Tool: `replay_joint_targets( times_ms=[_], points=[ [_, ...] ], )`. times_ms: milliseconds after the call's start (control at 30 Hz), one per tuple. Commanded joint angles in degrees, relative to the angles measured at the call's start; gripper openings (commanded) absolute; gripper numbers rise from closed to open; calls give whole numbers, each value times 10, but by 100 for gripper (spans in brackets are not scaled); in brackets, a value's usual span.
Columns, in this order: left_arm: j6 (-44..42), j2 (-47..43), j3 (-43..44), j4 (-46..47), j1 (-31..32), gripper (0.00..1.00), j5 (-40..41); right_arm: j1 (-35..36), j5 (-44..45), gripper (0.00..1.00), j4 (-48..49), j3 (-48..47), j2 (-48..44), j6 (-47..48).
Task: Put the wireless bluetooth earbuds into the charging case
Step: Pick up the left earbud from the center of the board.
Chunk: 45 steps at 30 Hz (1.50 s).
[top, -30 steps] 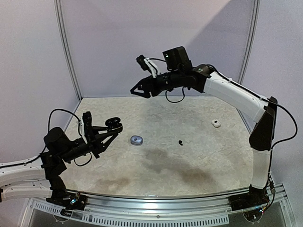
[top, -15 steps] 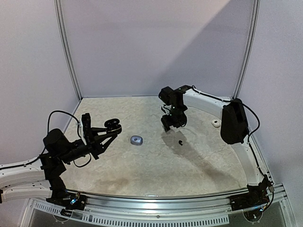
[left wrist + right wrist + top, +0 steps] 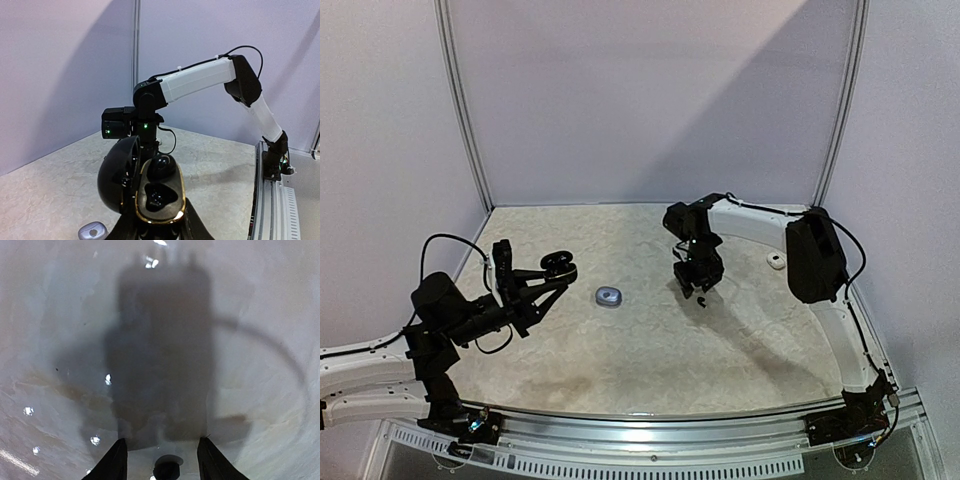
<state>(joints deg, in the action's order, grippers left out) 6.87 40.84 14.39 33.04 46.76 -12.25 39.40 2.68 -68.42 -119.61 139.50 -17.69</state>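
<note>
My left gripper [image 3: 554, 272] [image 3: 159, 231] is shut on a black charging case [image 3: 560, 264] [image 3: 156, 197] and holds it above the table's left side. Its lid [image 3: 119, 175] is swung open to the left. A black earbud [image 3: 161, 166] sits in the far socket, and the near socket shows only its dark hollow. A second black earbud [image 3: 703, 300] [image 3: 167, 470] lies on the table right of centre. My right gripper [image 3: 699, 284] [image 3: 162, 441] points straight down over it, open, with a finger on each side and clear of it.
A bluish-silver rounded item [image 3: 609, 296] [image 3: 92, 231] lies on the table between the two arms. A small white item [image 3: 777, 262] rests near the right wall. Purple walls close in the table at the back and sides.
My right arm has swung down from high at the back to just above the table, over the loose black earbud. The left arm and its case have not moved.
</note>
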Motion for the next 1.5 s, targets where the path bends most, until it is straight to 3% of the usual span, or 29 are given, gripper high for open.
replay_joint_targets(
  times_ms=[0, 533, 767, 933, 1100, 1267, 1467],
  points=[
    [-9, -6, -9, -6, 7, 0, -1, -1, -2, 46, -22, 53, 4, -11],
    [-15, -7, -8, -10, 7, 0, -2, -1, 11, 33, -9, 91, -30, -15],
    [-17, -5, -6, -9, 7, 0, -3, 1, -5, 21, -7, 86, -25, -9],
    [-19, -2, -6, -7, 7, 0, -4, 0, -7, 5, -6, 82, -27, -3],
    [-32, -2, -8, 4, 7, 0, 9, 0, -20, 0, 21, 54, -66, 13],
    [-57, 6, -9, 27, 9, 0, 78, 23, -95, 0, 190, 61, -188, 41],
    [-114, 25, 7, 57, 9, 0, 129, 82, -178, 0, 568, 161, -324, -13]
  ],
)
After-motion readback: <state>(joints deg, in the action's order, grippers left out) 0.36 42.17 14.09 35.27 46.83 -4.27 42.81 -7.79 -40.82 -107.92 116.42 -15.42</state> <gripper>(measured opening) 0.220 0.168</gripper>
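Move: The left earbud lies on the board about 2 cm back and 1 cm right of the right hand, level with the open fingertips. From that hand, the blue-grey case sits some 20 cm left and 1 cm back, the white case about 21 cm right and 9 cm ahead, both at fingertip height. From the left hand, the earbud lies roughly 17 cm ahead, 29 cm right and 25 cm below. Right hand eases 2 cm back-right, pinches the left earbud, then lifts it 17 cm while swinging left. ##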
